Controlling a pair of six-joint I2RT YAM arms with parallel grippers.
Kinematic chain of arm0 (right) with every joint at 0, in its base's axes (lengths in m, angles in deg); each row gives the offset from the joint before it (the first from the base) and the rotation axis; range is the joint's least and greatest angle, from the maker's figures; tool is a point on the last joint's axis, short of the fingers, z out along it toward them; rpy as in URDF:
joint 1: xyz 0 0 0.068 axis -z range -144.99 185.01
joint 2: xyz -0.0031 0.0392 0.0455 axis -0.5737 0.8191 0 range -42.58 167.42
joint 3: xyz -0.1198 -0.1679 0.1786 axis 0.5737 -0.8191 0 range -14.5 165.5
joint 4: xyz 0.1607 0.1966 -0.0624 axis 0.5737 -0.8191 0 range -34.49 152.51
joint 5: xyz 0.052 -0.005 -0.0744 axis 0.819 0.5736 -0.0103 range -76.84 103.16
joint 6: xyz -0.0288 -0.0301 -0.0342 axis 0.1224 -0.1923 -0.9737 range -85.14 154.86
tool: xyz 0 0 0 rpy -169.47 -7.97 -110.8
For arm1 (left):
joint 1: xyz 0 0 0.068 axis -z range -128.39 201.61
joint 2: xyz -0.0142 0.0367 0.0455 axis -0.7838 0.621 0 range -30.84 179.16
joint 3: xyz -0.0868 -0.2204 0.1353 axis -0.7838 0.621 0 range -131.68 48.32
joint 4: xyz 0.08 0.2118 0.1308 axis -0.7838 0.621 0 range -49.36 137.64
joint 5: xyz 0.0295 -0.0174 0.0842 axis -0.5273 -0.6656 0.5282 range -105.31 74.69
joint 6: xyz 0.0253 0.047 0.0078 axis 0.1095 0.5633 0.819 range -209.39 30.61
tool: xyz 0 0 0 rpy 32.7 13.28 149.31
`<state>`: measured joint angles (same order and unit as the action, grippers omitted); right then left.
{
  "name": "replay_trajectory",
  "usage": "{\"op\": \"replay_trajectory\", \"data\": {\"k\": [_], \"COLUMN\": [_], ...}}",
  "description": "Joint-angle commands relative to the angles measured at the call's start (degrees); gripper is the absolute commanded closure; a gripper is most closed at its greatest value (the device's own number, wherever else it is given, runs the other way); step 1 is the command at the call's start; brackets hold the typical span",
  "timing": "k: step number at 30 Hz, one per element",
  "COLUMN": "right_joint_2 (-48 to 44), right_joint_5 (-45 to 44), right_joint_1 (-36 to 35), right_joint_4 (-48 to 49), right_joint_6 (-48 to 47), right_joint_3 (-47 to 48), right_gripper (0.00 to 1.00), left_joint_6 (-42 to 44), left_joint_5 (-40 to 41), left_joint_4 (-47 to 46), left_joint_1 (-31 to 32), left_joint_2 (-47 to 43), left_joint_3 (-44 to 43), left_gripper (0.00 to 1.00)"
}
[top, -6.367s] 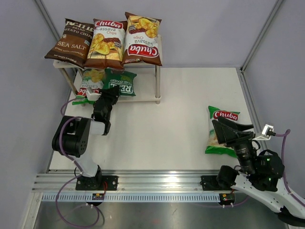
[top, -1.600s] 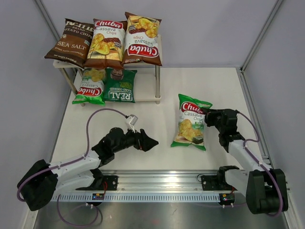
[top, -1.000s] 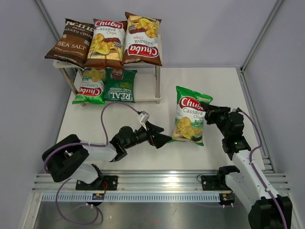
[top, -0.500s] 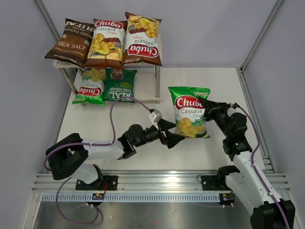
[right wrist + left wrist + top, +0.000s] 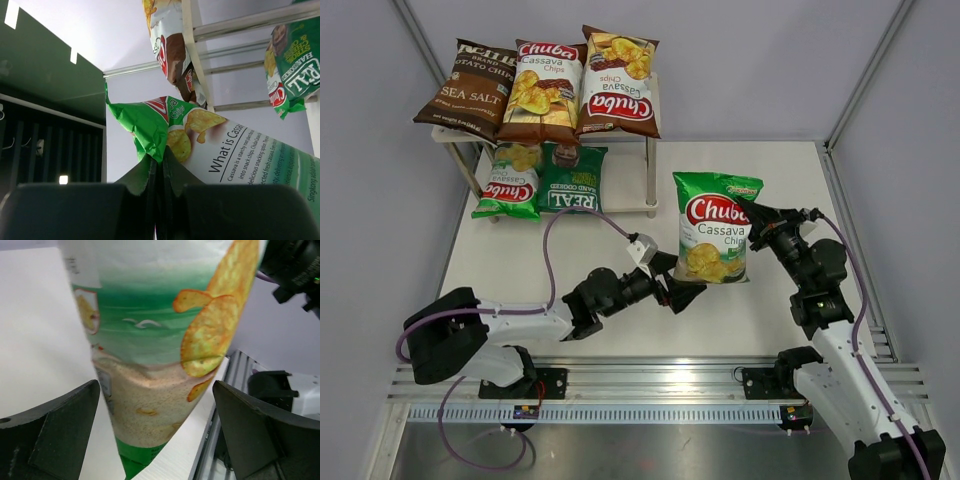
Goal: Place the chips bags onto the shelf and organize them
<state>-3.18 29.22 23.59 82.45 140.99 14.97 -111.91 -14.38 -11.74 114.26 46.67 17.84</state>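
Note:
My right gripper (image 5: 752,214) (image 5: 156,167) is shut on the top corner of a green Chuba chips bag (image 5: 712,228) (image 5: 240,150), which hangs lifted above the table. The bag's lower end (image 5: 155,330) sits between the fingers of my open left gripper (image 5: 682,287) (image 5: 155,405), and they do not touch it. The shelf (image 5: 626,192) stands at the back left. Its top board carries a dark Sea Salt bag (image 5: 466,88) and two brown Chuba bags (image 5: 542,92) (image 5: 617,85). A green Chuba bag (image 5: 510,181) and a REAL bag (image 5: 571,181) lie on the lower board.
A silver rail (image 5: 640,384) with both arm bases runs along the near edge. Grey walls and slanted frame posts (image 5: 865,75) close in the white table (image 5: 570,245). A metal shelf leg (image 5: 651,180) stands just left of the hanging bag.
The right gripper has raised the green Chuba bag higher and more upright. The left arm has reached right until its open fingers straddle the bag's bottom end.

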Motion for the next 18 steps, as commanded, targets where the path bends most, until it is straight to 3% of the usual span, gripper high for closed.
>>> {"op": "replay_trajectory", "data": {"k": [1, 6, 8, 9, 12, 16, 18], "right_joint_2": [0.15, -0.46, -1.16, -1.43, -2.3, -3.36, -3.89], "right_joint_5": [2.23, 2.84, 2.67, 2.67, 2.4, 1.88, 1.44], "right_joint_1": [-1.85, -2.9, -3.08, -3.17, -3.78, -3.79, -3.79], "right_joint_4": [7.12, 7.56, 7.56, 7.3, 5.99, 5.11, 4.23], "right_joint_6": [2.94, 3.3, 3.56, 3.56, 2.86, 1.81, -0.29], "right_joint_3": [3.48, 4.01, 3.93, 4.01, 4.36, 3.84, 4.1], "right_gripper": [1.0, 1.0, 1.0, 1.0, 1.0, 1.0, 0.98], "left_joint_6": [2.49, -0.15, -0.42, -0.76, -1.9, -2.35, -2.79], "left_joint_5": [-8.55, -7.79, -5.86, -5.5, -4.45, -5.15, -5.76], "left_joint_4": [-7.29, -6.25, -6.77, -7.03, -7.12, -5.81, -4.23], "left_joint_1": [1.15, 1.42, 1.42, 1.42, 1.33, 1.33, 1.33], "left_joint_2": [-0.61, -0.17, -0.26, -0.26, -1.31, -3.68, -5.0], "left_joint_3": [-1.68, -4.15, -4.15, -4.06, -4.41, -4.41, -4.33], "left_gripper": [0.01, 0.05, 0.18, 0.32, 0.61, 0.78, 0.82]}}
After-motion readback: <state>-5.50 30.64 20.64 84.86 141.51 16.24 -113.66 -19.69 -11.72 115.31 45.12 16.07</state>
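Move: The green Chuba bag hangs from the right gripper, its middle about 5 cm back, 6 cm left and 8 cm below that hand; from the open left gripper its middle is about 4 cm ahead, 6 cm right and 5 cm up. On the lower shelf, the REAL bag lies roughly 32 cm ahead, 28 cm left and 11 cm below the left hand; from the right hand it is some 23 cm ahead, 38 cm left and 24 cm down. The green Chuba bag's lower left corner is pinched by the left gripper, whose wide-open fingers shut on it while that hand eases about 2 cm back, then rises 2.5 cm. The right hand keeps its grip on the bag's upper right edge, carrying it up some 3 cm and back 2.5 cm, drifting slightly left. ##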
